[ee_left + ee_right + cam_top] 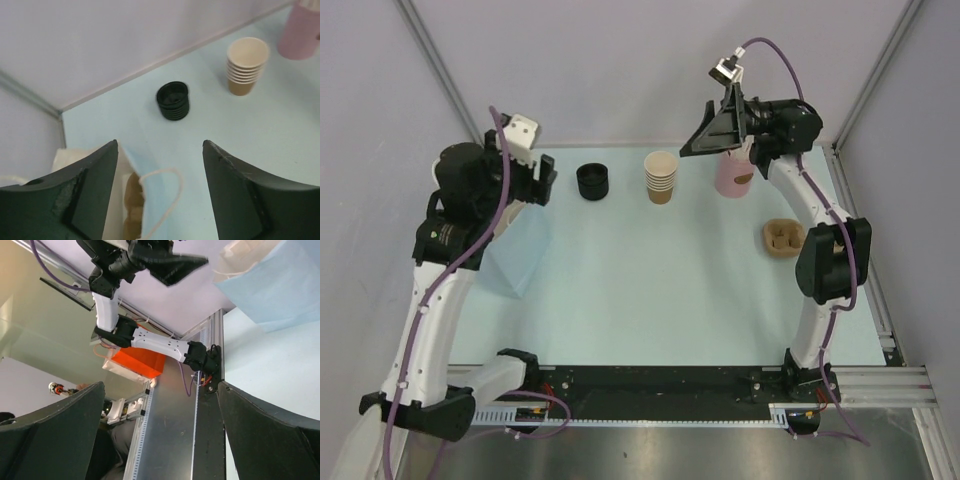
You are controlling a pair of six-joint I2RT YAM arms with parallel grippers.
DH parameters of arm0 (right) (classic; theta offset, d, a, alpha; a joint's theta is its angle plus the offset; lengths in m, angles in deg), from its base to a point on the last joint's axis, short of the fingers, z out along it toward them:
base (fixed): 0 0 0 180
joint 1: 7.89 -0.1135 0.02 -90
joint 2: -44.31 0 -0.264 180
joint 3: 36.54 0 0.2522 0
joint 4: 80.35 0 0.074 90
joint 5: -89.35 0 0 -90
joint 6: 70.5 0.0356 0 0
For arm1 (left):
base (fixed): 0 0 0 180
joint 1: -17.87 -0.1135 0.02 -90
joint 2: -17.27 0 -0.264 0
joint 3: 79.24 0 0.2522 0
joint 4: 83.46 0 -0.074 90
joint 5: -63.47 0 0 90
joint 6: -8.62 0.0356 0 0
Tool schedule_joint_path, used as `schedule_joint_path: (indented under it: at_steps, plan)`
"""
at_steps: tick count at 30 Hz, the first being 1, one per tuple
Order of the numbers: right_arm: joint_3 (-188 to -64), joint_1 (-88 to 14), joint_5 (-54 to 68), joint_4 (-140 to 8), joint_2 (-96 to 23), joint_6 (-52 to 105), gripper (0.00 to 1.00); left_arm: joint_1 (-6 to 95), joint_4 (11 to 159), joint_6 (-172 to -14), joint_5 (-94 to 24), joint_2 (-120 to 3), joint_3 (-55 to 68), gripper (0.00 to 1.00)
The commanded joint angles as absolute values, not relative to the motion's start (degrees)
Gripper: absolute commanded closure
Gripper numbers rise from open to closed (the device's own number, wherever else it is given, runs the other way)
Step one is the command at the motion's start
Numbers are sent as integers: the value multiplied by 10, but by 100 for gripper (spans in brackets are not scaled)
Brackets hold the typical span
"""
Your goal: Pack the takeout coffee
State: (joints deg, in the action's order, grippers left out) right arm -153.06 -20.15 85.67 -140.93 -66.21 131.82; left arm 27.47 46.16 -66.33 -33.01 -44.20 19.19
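Observation:
A light blue paper bag (515, 255) with a white cord handle stands at the table's left. My left gripper (544, 180) hangs above its far edge, open and holding nothing. In the left wrist view the bag's mouth (150, 200) lies between and below the spread fingers of the left gripper (160, 145). A brown shape (131, 205) shows inside; I cannot tell what it is. The takeout coffee with its black lid is not in view as such. My right gripper (696, 140) is raised high at the back right and stands open and empty (161, 385).
A stack of black lids (592, 181) and a stack of lidless brown cups (661, 177) stand at the back middle. A pink cup (732, 175) sits under the right arm. A brown cardboard cup carrier (782, 238) lies at the right.

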Motion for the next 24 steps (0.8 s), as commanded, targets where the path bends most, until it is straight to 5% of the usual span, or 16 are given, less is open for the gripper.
schedule_joint_path:
  at_steps: [1, 3, 5, 6, 7, 8, 10, 17, 24]
  plan:
    - [-1588, -220, 863, -1538, -633, 1327, 0, 336, 495, -648, -353, -420, 234, 16]
    - [-1578, -209, 840, -1483, -598, 1243, 0, 338, 494, -646, -369, -424, 254, 12]
    - [-1529, -189, 782, -1211, -514, 1054, 0, 345, 475, -642, -373, -437, 278, 11]
    - [-1534, -169, 735, -999, -482, 613, 0, 350, 473, -635, -368, -441, 290, 11]
    - [-1653, -183, 632, -452, -466, 401, 0, 365, 473, -632, -362, -449, 292, 9]
    - [-1675, -227, 376, -358, -454, 274, 0, 374, 472, -627, -351, -453, 294, 9]
    - [-1640, -336, 250, -356, -417, 154, 0, 396, 472, -617, -337, -467, 291, 9]
    - [-1718, -405, 36, -257, -522, 90, 0, 470, 544, -581, -214, -516, 201, 9]
    - [-1751, -427, 13, -226, -634, 55, 3, 474, 620, -618, -174, -559, 98, 3]
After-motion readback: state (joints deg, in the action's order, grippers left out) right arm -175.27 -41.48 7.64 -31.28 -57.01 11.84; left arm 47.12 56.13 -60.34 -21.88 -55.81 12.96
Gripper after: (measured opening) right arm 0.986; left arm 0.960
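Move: The cup stack stands about 24 cm to the left hand's right, 16 cm ahead and 26 cm below. The black lids lie only some 6 cm to that hand's right, about 18 cm ahead, and the bag roughly 13 cm to its left, 3 cm back. From the right hand the cup stack is about 16 cm ahead, 3 cm left and 30 cm below; the pink straw holder stands about 18 cm ahead, 16 cm right. Swinging rightward about 10 cm away from the bag, the left hand arcs up, then plunges towards the space between lids and cup stack, opening wider. The right hand rises some 12 cm, then sinks back and reaches forward towards the cups, its wrist whipping round clockwise so the wide-open fingers, first pointing left, now point forward-left and slightly down. ##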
